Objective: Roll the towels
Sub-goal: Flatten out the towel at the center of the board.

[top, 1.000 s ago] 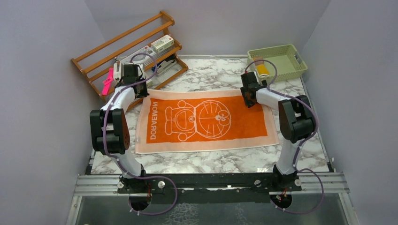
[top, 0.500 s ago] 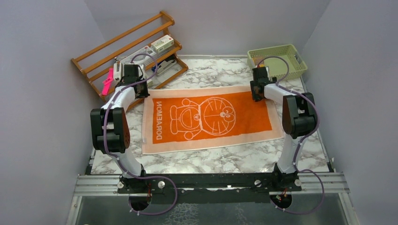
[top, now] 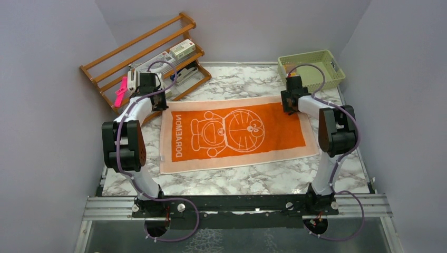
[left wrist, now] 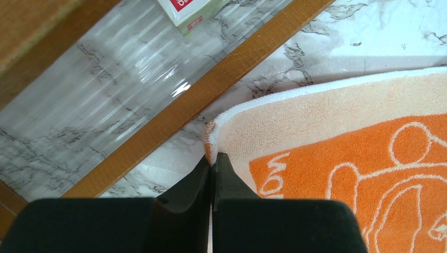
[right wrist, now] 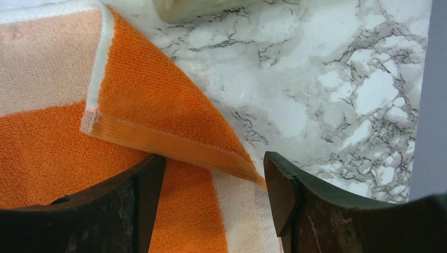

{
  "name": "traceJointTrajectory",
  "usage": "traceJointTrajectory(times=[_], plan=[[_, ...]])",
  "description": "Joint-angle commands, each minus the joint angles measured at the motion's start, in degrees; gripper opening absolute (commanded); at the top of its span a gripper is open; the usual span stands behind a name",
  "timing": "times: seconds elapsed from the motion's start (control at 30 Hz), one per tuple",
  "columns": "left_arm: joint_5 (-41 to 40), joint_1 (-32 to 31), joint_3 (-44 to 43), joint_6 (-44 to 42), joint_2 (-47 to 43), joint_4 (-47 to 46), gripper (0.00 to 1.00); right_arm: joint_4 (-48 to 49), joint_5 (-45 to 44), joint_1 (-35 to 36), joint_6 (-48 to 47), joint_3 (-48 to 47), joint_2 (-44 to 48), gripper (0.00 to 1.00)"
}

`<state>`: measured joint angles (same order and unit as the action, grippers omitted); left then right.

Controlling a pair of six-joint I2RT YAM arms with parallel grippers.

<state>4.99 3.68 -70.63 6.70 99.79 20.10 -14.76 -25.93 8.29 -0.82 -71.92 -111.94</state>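
The orange and pale peach towel (top: 234, 134) lies spread flat on the marble table, its cartoon print facing up. My left gripper (top: 159, 105) is at its far left corner. In the left wrist view that gripper (left wrist: 212, 161) is shut, pinching the peach corner of the towel (left wrist: 327, 132). My right gripper (top: 289, 107) hangs over the far right corner. Its jaws (right wrist: 213, 179) stand open, one on each side of the towel's corner (right wrist: 158, 110), which is folded over so its plain orange underside shows. Neither right finger visibly presses the cloth.
A wooden rack (top: 147, 52) holding small boxes stands at the far left, its lower rail (left wrist: 211, 89) just beyond the left gripper. A pale green basket (top: 312, 67) sits at the far right behind the right gripper. Grey walls close in on three sides.
The right gripper moved right and farther back, and the towel's right end shifted with it, so the towel lies more slanted. Its jaws now stand a little narrower. The left gripper stayed put.
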Motion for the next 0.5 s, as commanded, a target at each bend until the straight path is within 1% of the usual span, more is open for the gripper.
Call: traceJointTrajectory(times=[0.0,0.13,0.2,0.27,0.37,0.4,0.47], plan=[[1.71,0.40,-1.62,-0.42,1.17,0.44,0.00,4.11,4.46,0.37,-1.68,0.13,2.10,0.69],[2.25,0.41,-1.79,-0.43,1.37,0.50,0.00,4.34,6.30,0.69,-3.65,-1.80,0.81,0.68],[2.51,0.44,-1.87,-0.49,1.53,0.54,0.00,4.54,6.45,0.99,-4.65,-2.51,-0.07,0.66],[2.69,0.36,-1.94,-0.53,1.68,0.56,0.00,4.49,6.21,1.11,-4.97,-3.14,-1.03,0.61],[3.04,0.43,-1.99,-0.58,1.81,0.66,0.00,5.00,5.60,1.18,-5.04,-3.37,-2.00,0.45],[3.15,0.38,-2.05,-0.60,1.88,0.69,0.00,5.53,5.69,1.20,-5.02,-3.21,-2.12,0.43],[3.41,0.45,-2.12,-0.72,2.05,0.71,0.00,6.46,5.90,1.19,-5.00,-3.00,-2.24,0.41]])
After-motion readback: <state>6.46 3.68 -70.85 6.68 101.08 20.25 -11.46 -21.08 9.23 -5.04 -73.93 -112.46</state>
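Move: The orange towel's far right corner lies folded over itself; its tip is about 3 cm ahead of the right hand, 5 cm to its left and 1 cm lower. From that hand the green basket stands some 18 cm ahead and 9 cm to the right, while the orange towel's middle lies roughly 12 cm back and 24 cm left. The left hand has that folded tip around 53 cm to its right, 2 cm ahead and 5 cm below. Slide the right gripper forward and to its left, about 3 cm in all, towards the tip of the folded corner, rising roughly 1 cm late on and turning a little counter-clockwise. Bring the open fingers in around the flap from wide to under half open. Keep the left fingers shut on the far left corner and let it down just under 1 cm. ##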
